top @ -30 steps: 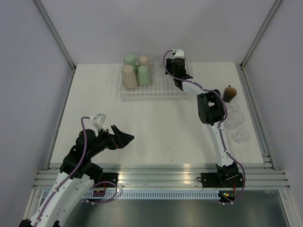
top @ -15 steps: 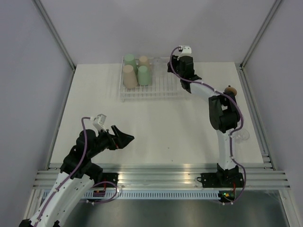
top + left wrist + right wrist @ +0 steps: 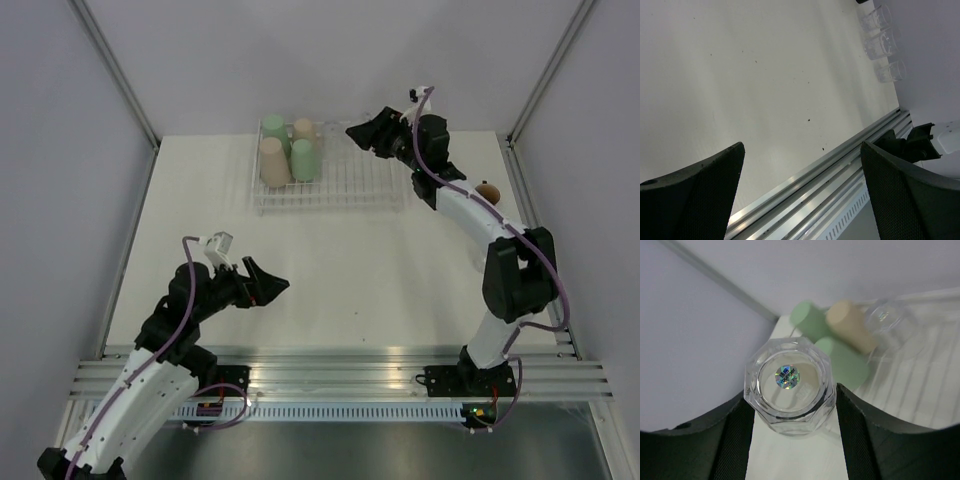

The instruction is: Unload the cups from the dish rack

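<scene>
My right gripper [image 3: 362, 133] hangs above the back right of the dish rack [image 3: 345, 190], shut on a small clear cup [image 3: 789, 385] whose stickered base faces the wrist camera. In the rack stand two green tumblers [image 3: 304, 160] and two beige tumblers [image 3: 271, 160], and another clear cup [image 3: 887, 320] sits beside them. A dark brown cup [image 3: 487, 192] stands on the table to the right. Three clear cups [image 3: 881, 42] stand in a row near the table's right edge. My left gripper [image 3: 268, 286] hovers open over the near left of the table, with nothing between its fingers [image 3: 700, 190].
The right arm [image 3: 510, 270] arches over the table's right side and hides the clear cups there from the top view. An aluminium rail [image 3: 340, 372] runs along the near edge, and frame posts stand at the back corners.
The right arm has swung up, lifting the clear cup from the rack's back right corner. The left arm has shifted slightly.
</scene>
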{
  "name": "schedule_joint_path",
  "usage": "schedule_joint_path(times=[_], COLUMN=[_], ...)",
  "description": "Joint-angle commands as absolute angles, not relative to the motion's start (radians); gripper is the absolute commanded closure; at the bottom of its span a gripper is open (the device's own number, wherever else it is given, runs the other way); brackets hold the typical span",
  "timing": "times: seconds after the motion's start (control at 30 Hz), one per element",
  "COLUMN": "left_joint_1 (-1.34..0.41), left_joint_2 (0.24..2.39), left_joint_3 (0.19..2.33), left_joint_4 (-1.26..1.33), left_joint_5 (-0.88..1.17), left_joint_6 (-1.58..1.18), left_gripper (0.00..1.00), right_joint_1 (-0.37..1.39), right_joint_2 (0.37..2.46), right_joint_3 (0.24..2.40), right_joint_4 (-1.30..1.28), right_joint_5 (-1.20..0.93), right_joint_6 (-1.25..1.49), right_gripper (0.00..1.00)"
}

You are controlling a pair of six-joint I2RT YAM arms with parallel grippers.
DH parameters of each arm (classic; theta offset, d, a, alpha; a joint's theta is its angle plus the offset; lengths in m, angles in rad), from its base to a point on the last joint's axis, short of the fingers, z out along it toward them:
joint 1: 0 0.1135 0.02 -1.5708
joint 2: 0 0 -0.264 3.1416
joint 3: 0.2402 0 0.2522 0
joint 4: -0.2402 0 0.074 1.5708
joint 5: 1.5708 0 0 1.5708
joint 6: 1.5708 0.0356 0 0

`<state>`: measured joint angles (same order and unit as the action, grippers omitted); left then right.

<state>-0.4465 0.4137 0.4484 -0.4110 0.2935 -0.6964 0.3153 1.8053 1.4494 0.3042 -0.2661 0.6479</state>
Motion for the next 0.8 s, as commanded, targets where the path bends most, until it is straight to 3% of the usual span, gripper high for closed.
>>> schedule_joint_path(times=[0.0,0.13,0.3,0.5,0.77], left_joint_1=[-0.449,-0.451,-0.500,-0.740,-0.873], left_joint_2=[0.513,0.612,0.704,0.794,0.879], left_joint_3=[0.499,0.505,0.506,0.520,0.486], left_joint_4=[-0.221,-0.091,0.086,0.205,0.353], left_joint_5=[0.351,0.397,0.463,0.263,0.036], left_joint_6=[-0.640,-0.615,-0.589,-0.427,-0.345], left_gripper=[0.00,0.00,0.00,0.00,0.00], right_joint_1=[0.313,0.319,0.331,0.342,0.387], right_joint_2=[1.688,1.510,1.316,1.149,1.051], right_joint_3=[1.289,1.025,0.850,0.626,0.434], right_joint_4=[0.393,0.476,0.416,0.426,0.541], right_joint_5=[-0.548,-0.624,-0.680,-0.775,-0.796], right_joint_6=[0.926,1.029,1.049,1.172,1.347], right_gripper=[0.99,0.99,0.99,0.99,0.99])
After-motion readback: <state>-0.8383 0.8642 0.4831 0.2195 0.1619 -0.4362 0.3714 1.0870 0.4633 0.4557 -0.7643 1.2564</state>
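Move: Some 36 cm ahead of the open left gripper, 19 cm to its right and 12 cm higher, the clear cup is already held in the right gripper. From the right hand, the left gripper lies about 34 cm back, 20 cm left and 12 cm lower. The dish rack's middle is roughly 9 cm ahead, 9 cm left and 25 cm below; the remaining clear cup stands about 17 cm ahead, 10 cm left and 20 cm below. Drawing back fast by about 29 cm and sinking several centimetres, the right hand carries the clear cup away from the rack towards the left gripper, swinging its fingers round from forward-left to point mostly left. The left hand comes to meet it, first a little forward, then right some 11 cm and slightly up, turning its open fingers towards the right and more level. ##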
